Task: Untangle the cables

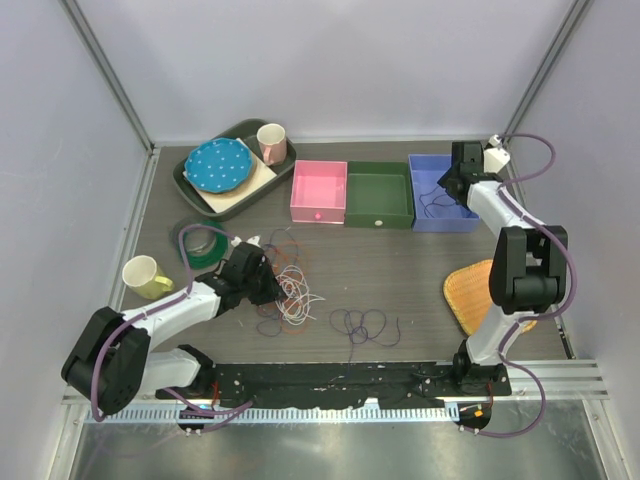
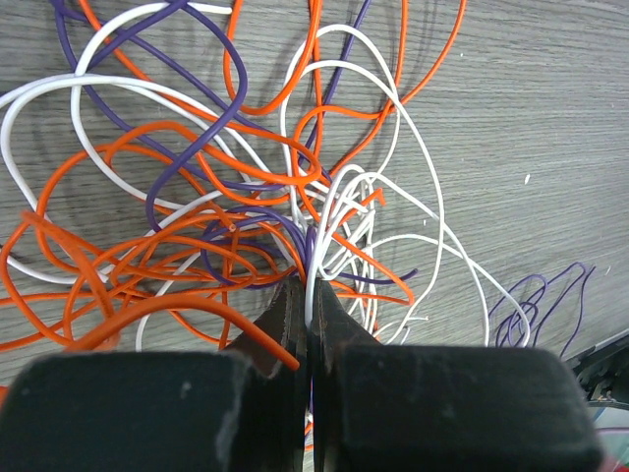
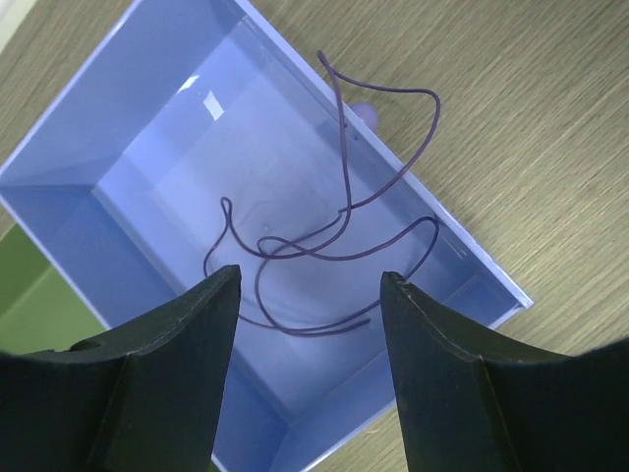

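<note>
A tangle of thin red-orange, white and dark purple cables (image 1: 288, 285) lies on the table left of centre. My left gripper (image 1: 268, 283) is down in it; in the left wrist view the gripper (image 2: 311, 285) is shut on a white cable (image 2: 313, 258), with orange cables (image 2: 147, 265) and purple cables (image 2: 187, 147) looped around. A loose purple cable (image 1: 365, 325) lies apart at centre. My right gripper (image 1: 447, 180) is open and empty above the blue box (image 1: 470, 222); in its wrist view the gripper (image 3: 310, 280) hangs over a purple cable (image 3: 324, 241) lying in the box (image 3: 108, 197).
A pink box (image 1: 318, 192) and a dark green box (image 1: 380, 195) stand beside the blue one. A green cable coil (image 1: 203, 243) and a yellow mug (image 1: 145, 275) are at left. A tray (image 1: 190, 185) with a blue plate and pink cup is at the back left. A wicker mat (image 1: 470, 295) lies at right.
</note>
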{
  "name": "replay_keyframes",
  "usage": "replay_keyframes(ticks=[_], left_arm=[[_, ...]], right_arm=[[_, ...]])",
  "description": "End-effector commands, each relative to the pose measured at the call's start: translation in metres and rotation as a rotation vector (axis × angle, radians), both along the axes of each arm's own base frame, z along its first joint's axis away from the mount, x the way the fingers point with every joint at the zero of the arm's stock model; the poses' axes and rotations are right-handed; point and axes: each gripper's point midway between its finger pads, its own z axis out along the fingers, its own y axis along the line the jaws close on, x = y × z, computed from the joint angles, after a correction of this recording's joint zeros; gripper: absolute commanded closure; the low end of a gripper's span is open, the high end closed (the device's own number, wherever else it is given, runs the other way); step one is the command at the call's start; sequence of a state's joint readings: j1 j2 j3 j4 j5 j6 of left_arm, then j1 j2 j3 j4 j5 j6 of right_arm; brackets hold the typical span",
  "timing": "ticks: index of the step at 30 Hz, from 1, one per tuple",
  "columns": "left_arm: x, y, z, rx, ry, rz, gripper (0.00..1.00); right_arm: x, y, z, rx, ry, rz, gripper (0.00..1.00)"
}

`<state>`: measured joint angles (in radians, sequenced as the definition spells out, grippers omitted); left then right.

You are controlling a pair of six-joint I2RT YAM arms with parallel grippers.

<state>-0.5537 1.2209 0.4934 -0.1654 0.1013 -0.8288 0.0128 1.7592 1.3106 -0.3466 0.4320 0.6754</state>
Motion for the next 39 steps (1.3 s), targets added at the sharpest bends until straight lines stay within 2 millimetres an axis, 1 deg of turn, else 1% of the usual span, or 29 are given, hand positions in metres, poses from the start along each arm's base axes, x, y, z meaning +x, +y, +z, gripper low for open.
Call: replay_keyframes(ticks=[1, 5, 9, 12, 14, 15, 17, 18, 19, 21, 22, 24, 25, 27, 28, 31, 32, 33, 36, 37, 39], left_arm=[[0.005, -0.005, 0.005, -0.027, -0.028, -0.019, 1.0], [0.005, -0.006, 0.004, -0.026, -0.022, -0.019, 1.0], [0.004, -0.005, 0.003, -0.027, -0.021, -0.017, 1.0], [0.004, -0.005, 0.005, -0.029, -0.027, -0.017, 1.0], [0.004, -0.004, 0.005, -0.028, -0.029, -0.016, 1.0], [0.004, -0.004, 0.004, -0.027, -0.03, -0.016, 1.0], [0.004, -0.004, 0.005, -0.025, -0.029, -0.015, 1.0], [0.004, -0.003, 0.004, -0.023, -0.029, -0.014, 1.0], [0.004, -0.003, 0.004, -0.02, -0.031, -0.013, 1.0], [0.004, -0.002, 0.004, -0.019, -0.03, -0.012, 1.0], [0.003, -0.003, 0.004, -0.018, -0.031, -0.015, 1.0], [0.004, -0.002, 0.005, -0.017, -0.034, -0.011, 1.0], [0.004, -0.002, 0.005, -0.015, -0.034, -0.011, 1.0], [0.004, -0.002, 0.006, -0.017, -0.036, -0.01, 1.0], [0.005, -0.001, 0.006, -0.015, -0.037, -0.008, 1.0], [0.004, -0.002, 0.006, -0.019, -0.037, -0.011, 1.0], [0.005, -0.002, 0.006, -0.019, -0.039, -0.01, 1.0], [0.004, -0.002, 0.006, -0.019, -0.037, -0.009, 1.0], [0.005, -0.002, 0.006, -0.019, -0.035, -0.01, 1.0], [0.004, -0.002, 0.005, -0.018, -0.03, -0.01, 1.0], [0.004, -0.003, 0.006, -0.024, -0.033, -0.011, 1.0]], right_arm=[[0.014, -0.009, -0.001, -0.02, -0.063, -0.058, 0.36], [0.021, -0.009, -0.013, -0.025, -0.056, -0.06, 0.37], [0.027, -0.019, -0.023, -0.063, -0.062, -0.113, 0.38], [0.032, -0.023, -0.028, -0.079, -0.063, -0.132, 0.39], [0.036, -0.027, -0.027, -0.093, -0.078, -0.147, 0.41], [0.037, -0.029, -0.031, -0.1, -0.074, -0.158, 0.41], [0.04, -0.031, -0.031, -0.111, -0.088, -0.166, 0.44], [0.041, -0.031, -0.035, -0.112, -0.086, -0.168, 0.45], [0.043, -0.032, -0.034, -0.115, -0.094, -0.168, 0.5], [0.045, -0.033, -0.033, -0.118, -0.105, -0.172, 0.56], [0.047, -0.033, -0.031, -0.121, -0.121, -0.168, 0.67], [0.049, -0.032, -0.025, -0.122, -0.145, -0.167, 0.77], [0.051, -0.032, -0.017, -0.124, -0.172, -0.163, 0.86], [0.05, -0.03, -0.01, -0.13, -0.179, -0.136, 0.96], [0.053, -0.029, 0.005, -0.128, -0.226, -0.125, 0.99], [0.053, -0.028, 0.023, -0.159, -0.248, -0.072, 0.99], [0.053, -0.024, 0.034, -0.169, -0.265, -0.049, 0.99], [0.054, -0.016, 0.039, -0.185, -0.267, -0.013, 0.99], [0.055, -0.005, 0.053, -0.225, -0.285, 0.046, 0.99], [0.054, 0.004, 0.054, -0.24, -0.284, 0.072, 0.99], [0.052, 0.01, 0.059, -0.285, -0.277, 0.096, 0.99]])
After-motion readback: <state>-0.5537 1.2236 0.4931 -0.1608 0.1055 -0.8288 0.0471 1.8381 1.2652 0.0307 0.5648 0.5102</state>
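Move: The right hand hangs open above the loose purple cable in the blue box. The cable's middle is some 4 cm ahead, 2 cm to its right and 8 cm below. The box's centre is about 5 cm ahead, 1 cm left and 9 cm down, the green box level with that and roughly 18 cm farther left. From the left hand, which still grips the orange-and-white tangle, the purple cable is about 26 cm ahead and 45 cm right, near its own height. The right hand sinks about 6 cm into the blue box towards the crossing of the purple loops, easing forward and a little right, and near the bottom its open fingers shut on the strands and pinch them. Still edging forward, it then climbs about 7 cm with its grip kept, drifting slightly left late on while the wrist tips the fingers up and drops its left side, some 15 degrees in all. ##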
